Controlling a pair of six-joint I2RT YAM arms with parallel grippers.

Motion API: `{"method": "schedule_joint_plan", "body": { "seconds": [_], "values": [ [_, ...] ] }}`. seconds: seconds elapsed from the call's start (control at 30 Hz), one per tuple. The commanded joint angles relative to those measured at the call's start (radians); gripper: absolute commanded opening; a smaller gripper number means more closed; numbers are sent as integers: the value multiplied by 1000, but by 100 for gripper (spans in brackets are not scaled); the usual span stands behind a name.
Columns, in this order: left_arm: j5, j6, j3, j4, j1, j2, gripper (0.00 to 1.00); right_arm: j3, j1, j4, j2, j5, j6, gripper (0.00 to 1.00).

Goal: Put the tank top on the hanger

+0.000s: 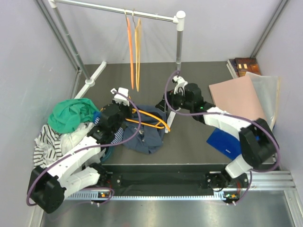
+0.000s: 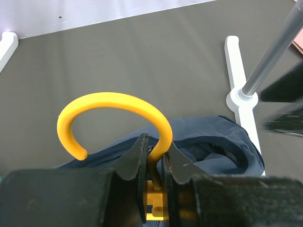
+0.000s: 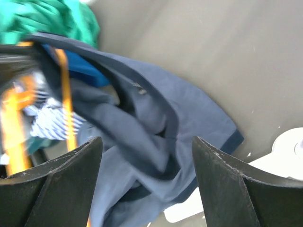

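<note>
The navy tank top (image 1: 144, 136) lies crumpled on the dark table between the arms. The amber hanger (image 1: 149, 120) rests across it, partly inside the cloth. My left gripper (image 2: 157, 158) is shut on the stem just below the hanger's hook (image 2: 113, 99), with the tank top (image 2: 213, 137) bunched behind it. In the top view that left gripper (image 1: 127, 109) sits at the garment's left edge. My right gripper (image 1: 166, 106) hovers over the right side of the cloth. Its jaws stand wide apart, right gripper (image 3: 147, 142) empty above the tank top (image 3: 156, 118). The hanger (image 3: 64, 80) shows blurred at left.
A clothes rack (image 1: 180, 42) stands at the back with two orange hangers (image 1: 135, 52) on its bar. Its white foot (image 2: 236, 71) lies near the cloth. A green garment (image 1: 71, 113) and striped cloth (image 1: 47, 139) pile up at left. A pink sheet (image 1: 236, 97) and blue item (image 1: 225, 142) lie at right.
</note>
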Motion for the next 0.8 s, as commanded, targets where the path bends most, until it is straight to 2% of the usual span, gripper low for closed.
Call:
{"method": "schedule_joint_plan", "body": {
  "seconds": [0.0, 0.2, 0.37, 0.47, 0.5, 0.6, 0.63, 0.77],
  "values": [
    [-40, 25, 2, 37, -8, -40, 0, 107, 10, -114, 140, 40, -32, 76],
    [-54, 26, 7, 30, -15, -41, 0, 152, 52, -189, 241, 118, -51, 77],
    [-56, 26, 10, 30, -17, -43, 0, 158, 76, -194, 286, 123, -49, 76],
    [-62, 28, 10, 28, -19, -43, 0, 166, 81, -200, 303, 114, -48, 51],
    [-68, 28, 8, 30, -19, -41, 0, 166, 79, -203, 292, 108, -48, 32],
    [-93, 35, 5, 31, -19, -37, 0, 164, 78, -226, 250, 126, -52, 3],
    [-100, 37, 5, 33, -20, -34, 0, 164, 76, -273, 236, 135, -61, 0],
    [-169, 62, 8, 27, -22, -28, 0, 158, 61, -365, 136, 143, -84, 0]
  ]
}}
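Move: The right hand, open, is above the tank top's right edge, which lies about 13 cm below it, 1 cm back and 1 cm to its left. The yellow hanger held by the left hand is roughly 6 cm left of the right hand and 6 cm back, nearly level with it; the rack foot is some 7 cm right, 3 cm ahead and 15 cm below. From the left hand, that tank top edge lies about 17 cm right, 2 cm back and 16 cm below. The right hand drops about 12 cm, tipping down some 25 degrees, and shuts on the tank top's right edge. ##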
